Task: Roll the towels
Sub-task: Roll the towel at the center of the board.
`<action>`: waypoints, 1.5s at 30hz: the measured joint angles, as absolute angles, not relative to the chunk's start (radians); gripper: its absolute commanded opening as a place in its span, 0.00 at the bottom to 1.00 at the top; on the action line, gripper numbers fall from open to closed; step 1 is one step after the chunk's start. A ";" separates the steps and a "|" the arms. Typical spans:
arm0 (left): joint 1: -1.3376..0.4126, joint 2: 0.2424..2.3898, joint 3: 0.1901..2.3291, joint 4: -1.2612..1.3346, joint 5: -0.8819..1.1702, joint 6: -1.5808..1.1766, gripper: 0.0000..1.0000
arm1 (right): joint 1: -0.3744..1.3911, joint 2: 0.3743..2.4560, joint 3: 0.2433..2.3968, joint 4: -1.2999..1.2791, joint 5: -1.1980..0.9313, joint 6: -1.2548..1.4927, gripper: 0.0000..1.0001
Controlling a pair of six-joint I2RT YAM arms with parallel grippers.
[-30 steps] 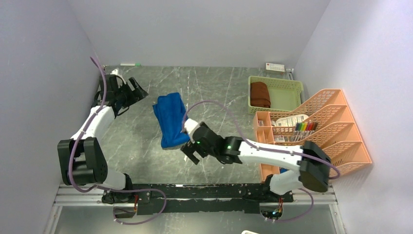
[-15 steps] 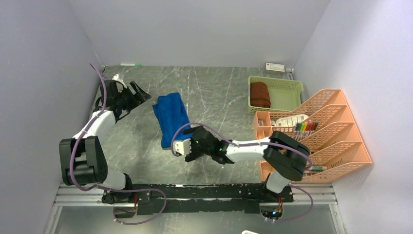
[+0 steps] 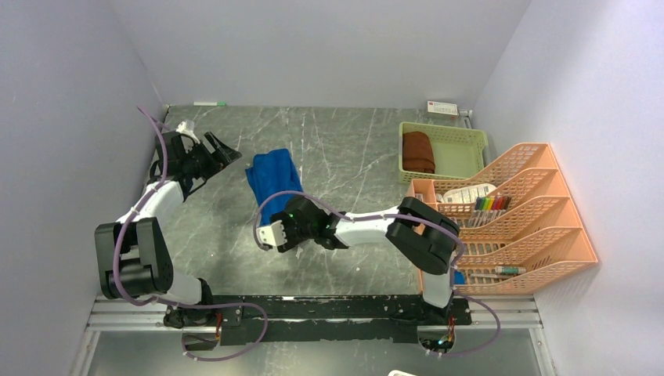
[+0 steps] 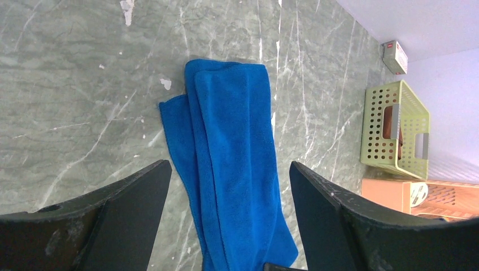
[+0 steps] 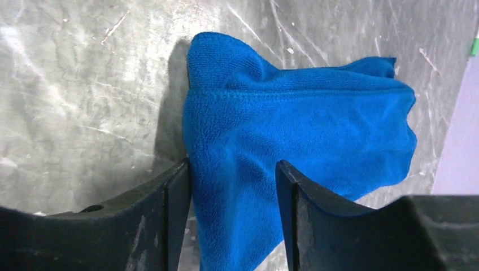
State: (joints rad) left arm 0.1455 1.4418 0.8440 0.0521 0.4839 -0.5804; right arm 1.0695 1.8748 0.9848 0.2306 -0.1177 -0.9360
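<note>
The blue towel [image 3: 274, 184] lies folded in a long strip on the marble table [image 3: 352, 149], its near end bunched up. My right gripper [image 3: 270, 235] is down at that near end. Its jaws are partly closed and straddle the blue cloth [image 5: 294, 118], which fills the gap between the fingertips [image 5: 179, 175]. My left gripper [image 3: 215, 153] hovers wide open to the left of the towel's far end, holding nothing; in its wrist view the towel [image 4: 237, 147] shows between its jaws. The rust-brown towel [image 3: 418, 151] sits rolled in the green basket [image 3: 442, 129].
An orange tiered organiser [image 3: 509, 204] with pens and papers stands at the right, next to the basket [image 4: 395, 130]. A small white box [image 3: 442, 108] lies at the back wall. Grey walls close in on the left, back and right.
My right arm has swung left and brought its gripper down onto the blue towel's near end, with the jaws narrowing around the cloth. The left arm has barely shifted.
</note>
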 measured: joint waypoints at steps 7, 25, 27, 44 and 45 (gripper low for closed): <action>0.154 1.440 0.833 0.058 0.502 -0.590 0.88 | 1.032 1.925 1.089 0.118 -0.157 -0.938 0.28; 0.155 0.998 0.707 -0.191 0.589 -0.537 0.91 | 0.838 2.197 1.742 -0.597 -0.631 -0.944 0.00; 0.155 0.983 0.715 -0.251 0.587 -0.467 0.92 | 0.815 2.289 1.898 -0.739 -0.698 -0.959 0.00; -0.066 1.092 0.667 -0.223 0.658 -0.110 0.91 | 0.690 2.635 2.361 -1.166 -0.980 -0.708 0.00; -0.091 1.115 0.681 -0.223 0.657 -0.083 0.91 | 0.690 2.635 2.361 -1.163 -0.981 -0.698 0.00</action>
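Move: The blue towel's near end lies between the right hand's half-closed fingers, its middle level with the hand, about 1 cm left and 1 cm below. The same towel's far end is some 20 cm ahead and 4 cm left of the hand. The brown towel sits about 21 cm ahead and 38 cm right, in the green basket. From the left hand, the blue towel's near end is roughly 16 cm back, 12 cm right and 12 cm below. The right hand, easing forward, shuts its fingers on the blue towel's near end and then, keeping the pinch, rolls forward about 70 degrees as it lifts a little, sinks again and ends about 5 cm farther forward, so as to turn the end over onto the towel. Meanwhile the left hand, fingers staying wide open, draws back about 12 cm towards that end, rising some 5 cm on the way and sinking again, then swings right and turns clockwise about 35 degrees to come in beside the right gripper without touching the towel. ##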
